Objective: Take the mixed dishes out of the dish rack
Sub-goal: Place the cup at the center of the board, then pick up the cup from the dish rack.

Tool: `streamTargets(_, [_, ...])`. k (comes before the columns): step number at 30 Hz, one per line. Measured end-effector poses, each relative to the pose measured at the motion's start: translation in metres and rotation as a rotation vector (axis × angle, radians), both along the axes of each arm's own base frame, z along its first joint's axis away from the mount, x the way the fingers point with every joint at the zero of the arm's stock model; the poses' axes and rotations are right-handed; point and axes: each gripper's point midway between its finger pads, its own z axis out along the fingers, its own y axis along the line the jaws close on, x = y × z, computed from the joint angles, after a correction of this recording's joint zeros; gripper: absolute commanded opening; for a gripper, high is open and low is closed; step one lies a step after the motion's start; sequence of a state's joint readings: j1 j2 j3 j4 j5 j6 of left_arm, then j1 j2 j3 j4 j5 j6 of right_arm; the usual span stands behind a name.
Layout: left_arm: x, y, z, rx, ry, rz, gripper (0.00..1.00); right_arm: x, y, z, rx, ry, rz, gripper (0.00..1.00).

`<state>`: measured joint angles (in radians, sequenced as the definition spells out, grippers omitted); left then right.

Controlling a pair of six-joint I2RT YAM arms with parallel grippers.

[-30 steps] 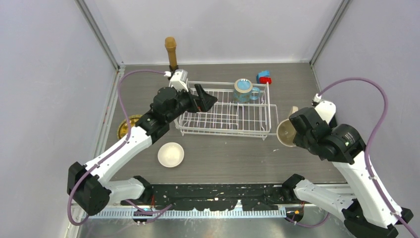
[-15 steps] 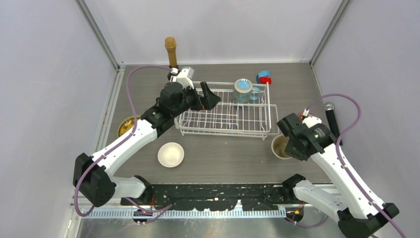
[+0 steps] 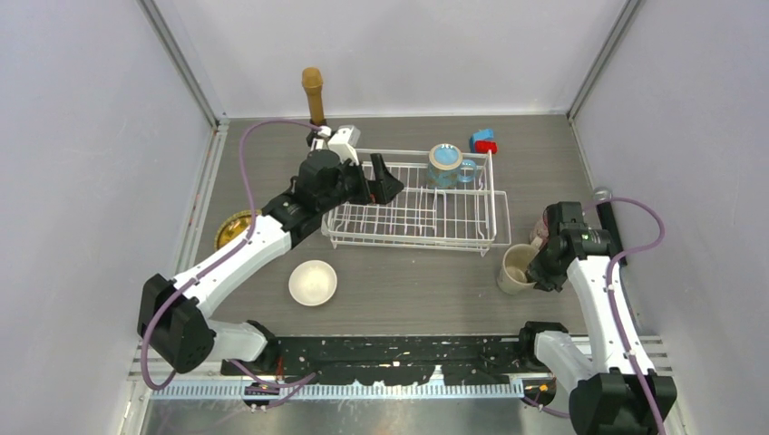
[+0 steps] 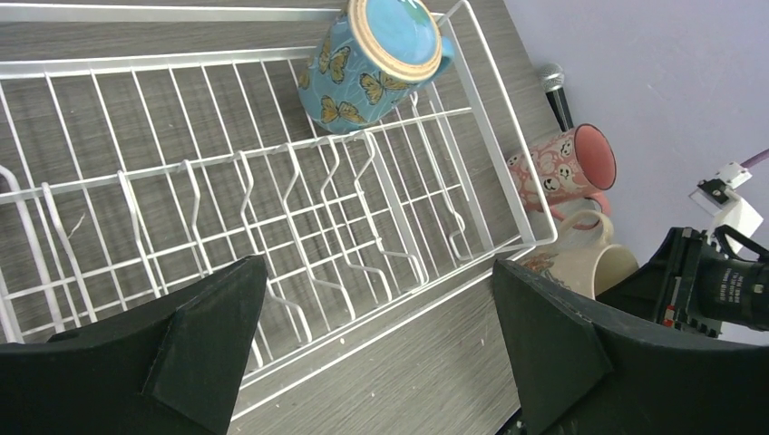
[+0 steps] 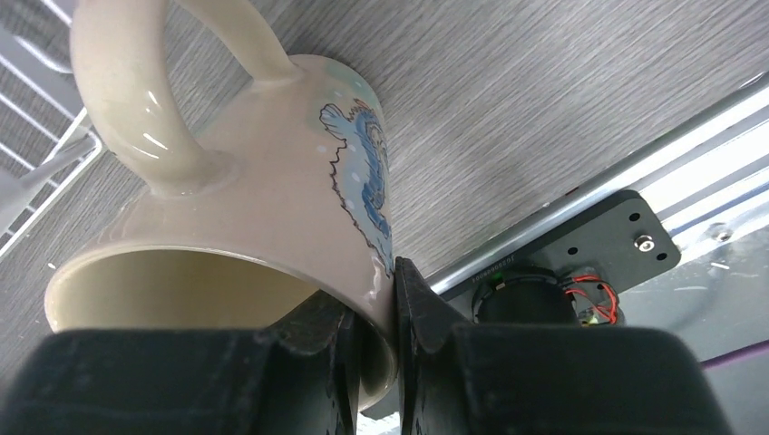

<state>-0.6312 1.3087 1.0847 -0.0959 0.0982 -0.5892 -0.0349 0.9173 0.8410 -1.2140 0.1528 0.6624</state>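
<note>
The white wire dish rack [image 3: 413,216] [image 4: 272,181] holds one dish, a blue butterfly mug [image 3: 445,165] [image 4: 372,63] at its far right corner. My left gripper [image 3: 381,179] [image 4: 378,272] hovers open over the rack's left end with nothing between its fingers. Right of the rack, my right gripper [image 3: 535,272] [image 5: 374,317] is shut on the rim of the cream patterned mug [image 3: 518,268] [image 5: 272,199], whose base is down at the table. A pink mug [image 3: 541,227] [image 4: 562,168] stands just behind it. A white bowl [image 3: 313,282] and a tan plate [image 3: 234,229] lie on the table left of the rack.
A brown microphone-shaped stick [image 3: 313,91] stands behind the rack's left corner. A blue-and-red block [image 3: 484,140] sits behind its right corner. A black microphone [image 3: 606,204] [image 4: 553,86] lies by the right wall. The rack's corner [image 5: 36,181] is close to the cream mug's handle.
My right arm brought the cream mug down beside the rack. My left gripper barely moved over the rack, still open.
</note>
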Motion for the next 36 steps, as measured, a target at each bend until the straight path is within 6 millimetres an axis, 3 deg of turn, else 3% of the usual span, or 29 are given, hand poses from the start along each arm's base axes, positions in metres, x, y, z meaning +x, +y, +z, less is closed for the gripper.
streamTargets(4, [0.003, -0.002, -0.001, 0.005, 0.007, 0.000, 1.00, 0.000, -0.004, -0.009, 0.031, 0.018, -0.025, 0.20])
streamTargets(9, [0.005, -0.004, -0.008, 0.017, 0.024, 0.000, 1.00, 0.007, -0.006, -0.008, 0.028, -0.010, -0.029, 0.59])
streamTargets(14, [0.007, -0.005, -0.013, 0.034, 0.042, -0.001, 1.00, 0.012, -0.014, -0.001, -0.011, -0.032, -0.022, 0.73])
streamTargets(16, [0.007, -0.005, -0.012, 0.035, 0.041, -0.002, 1.00, 0.014, -0.019, 0.008, -0.036, -0.048, -0.025, 0.96])
streamTargets(26, [0.006, -0.005, -0.015, 0.051, 0.038, -0.017, 1.00, 0.029, -0.029, 0.075, -0.119, -0.250, 0.016, 1.00])
streamTargets(32, [-0.003, -0.003, -0.011, 0.052, 0.017, -0.049, 1.00, 0.051, -0.015, 0.103, -0.070, -0.426, 0.097, 1.00])
streamTargets(36, [-0.014, 0.006, -0.003, 0.047, -0.017, -0.054, 1.00, 0.077, 0.000, 0.123, -0.009, -0.565, 0.163, 1.00])
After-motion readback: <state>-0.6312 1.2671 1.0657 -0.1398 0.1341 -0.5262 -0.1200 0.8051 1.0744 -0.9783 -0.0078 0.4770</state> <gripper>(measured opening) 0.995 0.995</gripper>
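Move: The right hand already pinches the cup by its near right rim. The bare table spot for the cup lies about 2 cm ahead of that hand, 4 cm to its left and some 10 cm below. The pink cup stands about 11 cm ahead and 3 cm to the right, while the dish rack's middle is roughly 17 cm ahead and 29 cm to the left. From the left hand, the spot is some 32 cm right, 16 cm back and 25 cm down. The right hand lowers the cup the last centimetre to the table, then opens wide and lets go of the rim, easing a couple of centimetres to its right as it comes free. It climbs about 13 cm from its lowest point and swings some 8 cm forward, back to the left late on, with the wrist tipping the fingers up and forward by roughly 30 degrees. ##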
